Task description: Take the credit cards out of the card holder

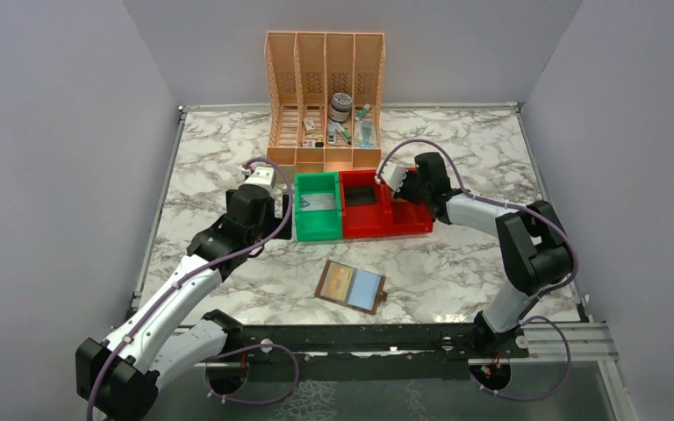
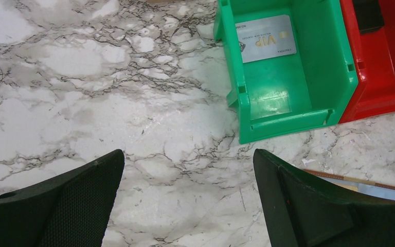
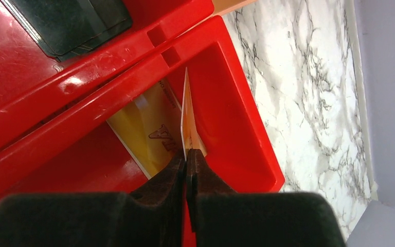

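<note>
The brown card holder (image 1: pixel 351 286) lies open on the marble in front of the bins, with a tan credit card (image 1: pixel 339 280) and a pale blue one (image 1: pixel 368 289) in its slots. My right gripper (image 3: pixel 186 152) is shut on a gold card (image 3: pixel 185 110) held on edge over the shallow red tray (image 3: pixel 236 113), where a yellow card (image 3: pixel 146 131) lies flat. My left gripper (image 2: pixel 187 157) is open over bare marble, just left of the green bin (image 2: pixel 298 98), which holds a grey card (image 2: pixel 265 38). A strip of the holder's edge (image 2: pixel 360 179) shows beside the left gripper's right finger.
A deeper red bin (image 1: pixel 364 203) with a dark card (image 3: pixel 67 20) inside stands between the green bin and the red tray. The peach file organiser (image 1: pixel 325 101) with small items is behind them. Walls close in the table on three sides.
</note>
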{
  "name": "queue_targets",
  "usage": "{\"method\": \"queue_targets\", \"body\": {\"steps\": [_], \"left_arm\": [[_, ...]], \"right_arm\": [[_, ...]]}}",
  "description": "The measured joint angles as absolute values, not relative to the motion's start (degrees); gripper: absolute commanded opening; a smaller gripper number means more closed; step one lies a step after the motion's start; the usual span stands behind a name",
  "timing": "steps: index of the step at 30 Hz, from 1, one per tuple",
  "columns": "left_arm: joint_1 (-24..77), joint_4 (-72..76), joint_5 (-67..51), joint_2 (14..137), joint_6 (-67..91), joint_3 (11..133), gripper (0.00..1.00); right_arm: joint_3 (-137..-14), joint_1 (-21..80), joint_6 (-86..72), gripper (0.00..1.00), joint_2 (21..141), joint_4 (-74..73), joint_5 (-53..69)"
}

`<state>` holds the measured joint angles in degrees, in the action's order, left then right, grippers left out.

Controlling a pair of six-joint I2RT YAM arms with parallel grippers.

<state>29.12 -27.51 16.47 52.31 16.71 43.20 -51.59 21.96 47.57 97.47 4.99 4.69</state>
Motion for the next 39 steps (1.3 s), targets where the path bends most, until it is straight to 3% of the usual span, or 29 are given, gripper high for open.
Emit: {"method": "queue_targets", "body": {"steps": [11, 14, 27, 29, 39], "left_arm": [[28.84, -27.51, 16.32, 52.51, 16.25, 43.2, 0.99], [28.82, -27.51, 16.29, 52.71, 16.1, 43.2, 0.99], [28.82, -27.51, 15.55, 54.02, 15.68, 43.2, 0.99], [28.82, -27.51, 15.14, 54.7, 15.62, 43.2, 0.99], [28.6, -27.49, 13.91, 56.18, 15.4, 43.2, 0.99]], "right_arm": [[-52.16, 21.93, 48.31, 0.15, 98.1, 4.03, 5.43], [-52.51, 21.93, 48.34, 0.26, 98.39, 3.36, 5.54], [-56.12, 21.91, 48.29, 0.27, 101.3, 0.43, 6.66], [-56.12, 21.89, 48.29, 0.33, 101.36, 0.05, 7.01], [-56.1, 21.89, 47.66, 0.34, 101.36, -0.12, 8.54]]}}
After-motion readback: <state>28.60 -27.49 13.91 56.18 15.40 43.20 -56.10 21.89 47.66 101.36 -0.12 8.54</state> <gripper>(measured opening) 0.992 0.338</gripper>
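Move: The right gripper is inside the right-hand red bin with a gold card pinched on edge. Another gold card lies on the bin floor about 3 cm to its left, 1 cm ahead and 4 cm below. The dark card in the middle bin is some 14 cm left and 1 cm ahead, the open card holder about 14 cm left and 25 cm back, both roughly 4 cm lower. From the left gripper, the lying gold card is around 31 cm right, 14 cm ahead and 14 cm below. Open the right gripper to about a third and let go of the gold card over the one on the bin floor, easing the hand down some 1.5 cm and then about 1 cm left as the fingers part, tipping it slightly downward. Keep the left gripper wide open and lower it about 2 cm over the table beside the green bin. ##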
